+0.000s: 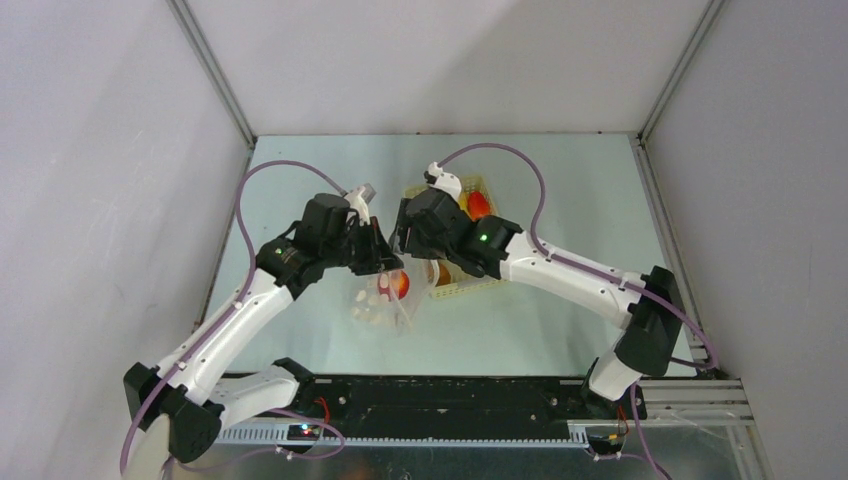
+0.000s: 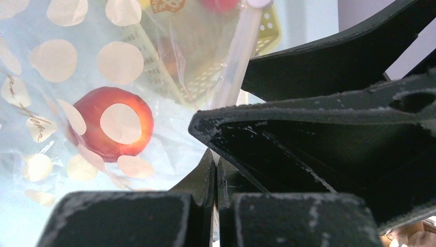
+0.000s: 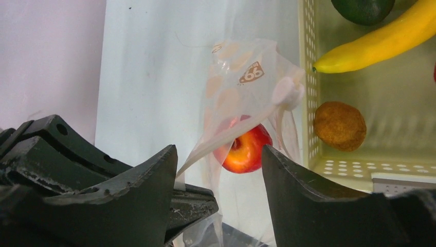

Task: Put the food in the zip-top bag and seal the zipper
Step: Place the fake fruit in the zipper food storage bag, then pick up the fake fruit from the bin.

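The clear dotted zip-top bag [image 1: 383, 303] hangs from my left gripper [image 1: 384, 257], which is shut on its mouth edge [image 2: 216, 163]. Inside the bag lies a red round fruit [image 2: 110, 126], also seen from the right wrist [image 3: 244, 150]. The white zipper [image 2: 234, 56] runs up along the mouth. My right gripper [image 3: 218, 159] stands open just above the bag's mouth, close beside the left jaws, with only loose bag film between its fingers. More food sits in the basket: a yellow banana [image 3: 380, 38], a dark green piece [image 3: 362, 7], an orange-brown piece [image 3: 339, 125] and a red fruit [image 1: 480, 205].
The pale yellow perforated basket [image 1: 489, 185] stands right of the bag, partly under my right arm. Its near wall [image 3: 308, 77] almost touches the bag. Grey walls close the table on three sides.
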Available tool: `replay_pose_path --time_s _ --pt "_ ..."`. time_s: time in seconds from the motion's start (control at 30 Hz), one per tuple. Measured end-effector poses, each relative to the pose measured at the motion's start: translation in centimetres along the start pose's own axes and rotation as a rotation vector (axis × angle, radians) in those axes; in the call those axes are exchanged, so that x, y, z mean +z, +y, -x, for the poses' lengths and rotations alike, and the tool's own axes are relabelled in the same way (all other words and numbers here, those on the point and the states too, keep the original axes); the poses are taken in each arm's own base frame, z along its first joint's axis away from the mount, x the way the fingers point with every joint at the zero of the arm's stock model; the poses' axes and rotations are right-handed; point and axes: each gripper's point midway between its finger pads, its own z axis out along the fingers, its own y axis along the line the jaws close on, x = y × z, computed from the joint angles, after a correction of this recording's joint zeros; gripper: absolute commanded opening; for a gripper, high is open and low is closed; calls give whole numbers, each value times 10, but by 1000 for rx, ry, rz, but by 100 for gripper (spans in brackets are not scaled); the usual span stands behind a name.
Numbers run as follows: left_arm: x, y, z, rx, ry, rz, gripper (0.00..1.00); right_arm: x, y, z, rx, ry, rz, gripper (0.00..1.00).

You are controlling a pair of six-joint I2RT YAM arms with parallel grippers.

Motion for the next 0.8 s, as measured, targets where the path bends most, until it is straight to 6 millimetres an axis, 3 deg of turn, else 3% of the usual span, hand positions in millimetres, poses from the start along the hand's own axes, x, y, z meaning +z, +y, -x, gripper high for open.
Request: replay_pose_path --time_s 0.17,0.27,0.5,0.8 --pt "2 -5 7 11 -26 -23 0 -16 -3 13 -28 -35 35 73" --pt "2 -5 9 15 -35 -22 0 -36 -11 27 -39 -75 55 79" --pt "-2 2 16 18 -75 18 0 -75 -55 70 -6 -210 52 89" --pt "-24 11 38 30 -177 99 0 -63 -79 62 -59 -167 -3 99"
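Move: The emptied right hand is at the bag's mouth. The red fruit in the bag lies about 12 cm below it, roughly 1 cm back and 2 cm to its left. The nearest loose food, the small brown fruit in the basket, is some 10 cm to its right, 2 cm ahead and 12 cm below; beyond that fruit the avocado lies about 12 cm farther out, and the banana some 9 cm farther out and 5 cm to its right. From the left hand the brown fruit is about 5 cm ahead, 8 cm right and 9 cm below. Left fingertips keep their pinch on the bag's rim, easing slightly forward, then left and up, about 5 cm in all, with a small counter-clockwise turn. Meanwhile the right hand leaves the bag's mouth, sweeping some 11 cm right to over the basket; it rises about 6 cm, then sinks a couple, its fingers tilting up about 10 degrees and opening from part-open to almost full width. ##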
